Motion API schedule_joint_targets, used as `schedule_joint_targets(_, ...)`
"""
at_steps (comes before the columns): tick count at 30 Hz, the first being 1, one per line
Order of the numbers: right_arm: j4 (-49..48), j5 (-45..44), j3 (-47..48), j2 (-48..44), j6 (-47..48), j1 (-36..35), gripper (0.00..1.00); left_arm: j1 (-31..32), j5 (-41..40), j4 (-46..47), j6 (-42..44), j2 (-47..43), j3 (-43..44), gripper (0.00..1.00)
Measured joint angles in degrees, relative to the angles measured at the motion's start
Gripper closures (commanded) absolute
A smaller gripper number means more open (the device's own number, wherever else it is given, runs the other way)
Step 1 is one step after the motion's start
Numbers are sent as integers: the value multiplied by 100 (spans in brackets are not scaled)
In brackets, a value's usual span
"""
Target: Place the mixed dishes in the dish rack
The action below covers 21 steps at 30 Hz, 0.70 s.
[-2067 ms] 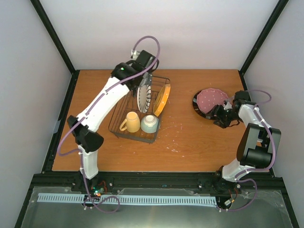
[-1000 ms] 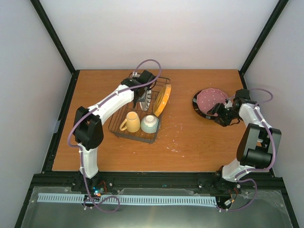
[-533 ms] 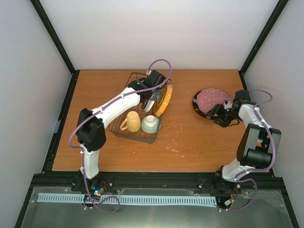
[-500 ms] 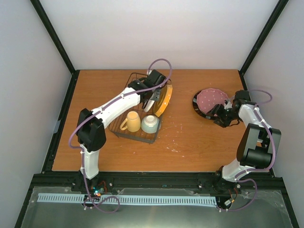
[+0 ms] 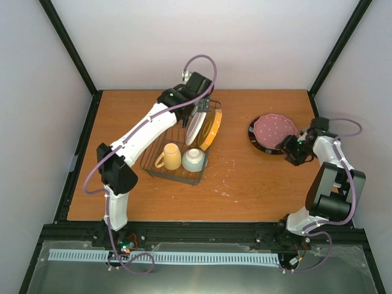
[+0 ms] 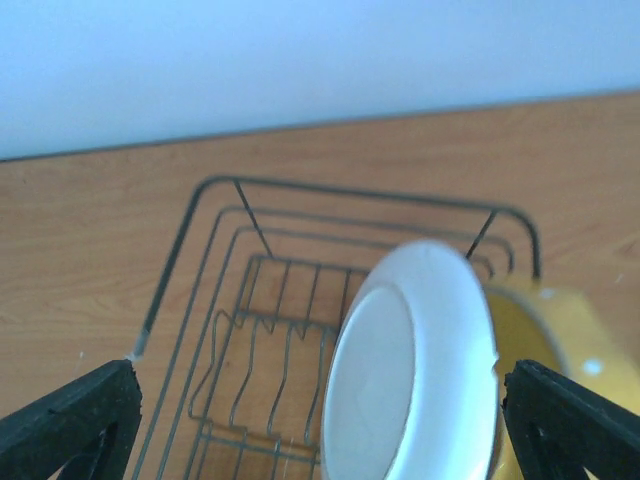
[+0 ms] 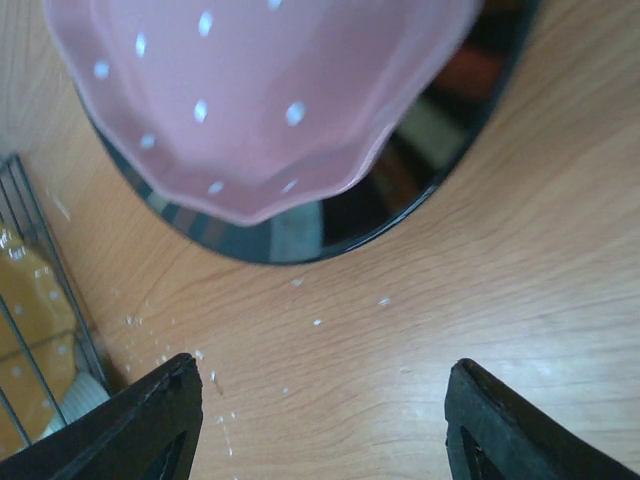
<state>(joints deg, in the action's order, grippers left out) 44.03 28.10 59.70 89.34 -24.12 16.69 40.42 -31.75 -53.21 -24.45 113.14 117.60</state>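
The wire dish rack (image 5: 176,178) (image 6: 300,186) holds a yellow mug (image 5: 168,157) and a pale mint bowl (image 5: 193,159) at its near end. At its far end a plate showing only its white underside (image 5: 195,126) (image 6: 415,370) stands on edge, leaning on the orange dotted plate (image 5: 211,128) (image 6: 555,335). My left gripper (image 5: 199,108) (image 6: 315,395) hangs just above the white plate, open wide and holding nothing. The pink dotted plate (image 5: 273,127) (image 7: 260,90) lies on a dark-rimmed plate (image 5: 253,136) (image 7: 400,185). My right gripper (image 5: 293,149) (image 7: 330,440) sits open just beside their rim, empty.
The left arm (image 5: 147,125) stretches across the rack from the near left. Black frame posts (image 5: 76,67) and white walls close in the table (image 5: 245,184). Small white specks (image 5: 225,184) dot the wood between the rack and the plates.
My left gripper stayed open near the plate, which now stands in the rack against the orange one; the gripper sank a little. My right gripper drew back slightly to the right.
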Motion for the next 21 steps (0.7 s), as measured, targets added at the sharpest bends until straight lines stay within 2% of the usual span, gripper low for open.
schedule_joint_targets(4,-15,-28,0,-153,-101,647,34,-136,9,-42,-177,-107,479,0)
schedule_joint_targets(9,-98,330,2,46,-131,1204,39,-522,214,59,-348,-608,236,0)
schedule_joint_targets(11,-199,551,2,249,-170,1222,41,-671,238,92,-356,-839,42,0)
schedule_joint_targets(18,-389,1134,184,872,-219,1215,59,-778,299,219,-431,-1182,-564,0)
schedule_joint_targets(21,-448,1263,404,1023,-249,1215,59,-778,363,269,-439,-1213,-828,0)
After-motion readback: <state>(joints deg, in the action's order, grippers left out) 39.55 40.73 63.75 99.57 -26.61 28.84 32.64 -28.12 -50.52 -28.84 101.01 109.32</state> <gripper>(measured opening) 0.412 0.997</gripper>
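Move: The pink plate's middle lies roughly 10 cm ahead of the right hand, 5 cm to its left and 6 cm lower, with the black plate directly under it. The orange plate in the rack stands some 37 cm to the right hand's left and 10 cm ahead, about at its height. From the left hand, the pink plate is about 43 cm to the right, nearly level fore and aft and 25 cm below; the white plate in the rack is almost underneath, 3 cm right, 14 cm down. Sideways first: the right hand swings about 6 cm right around the near-right rim of the plate stack, turning some 10 degrees clockwise, then dips and eases 3 cm forward beside the rim, its left side tilting up, fingers narrowing without shutting. Meanwhile the open left hand leaves the white plate, climbing and travelling some 7 cm left over the rack before sinking a little. ##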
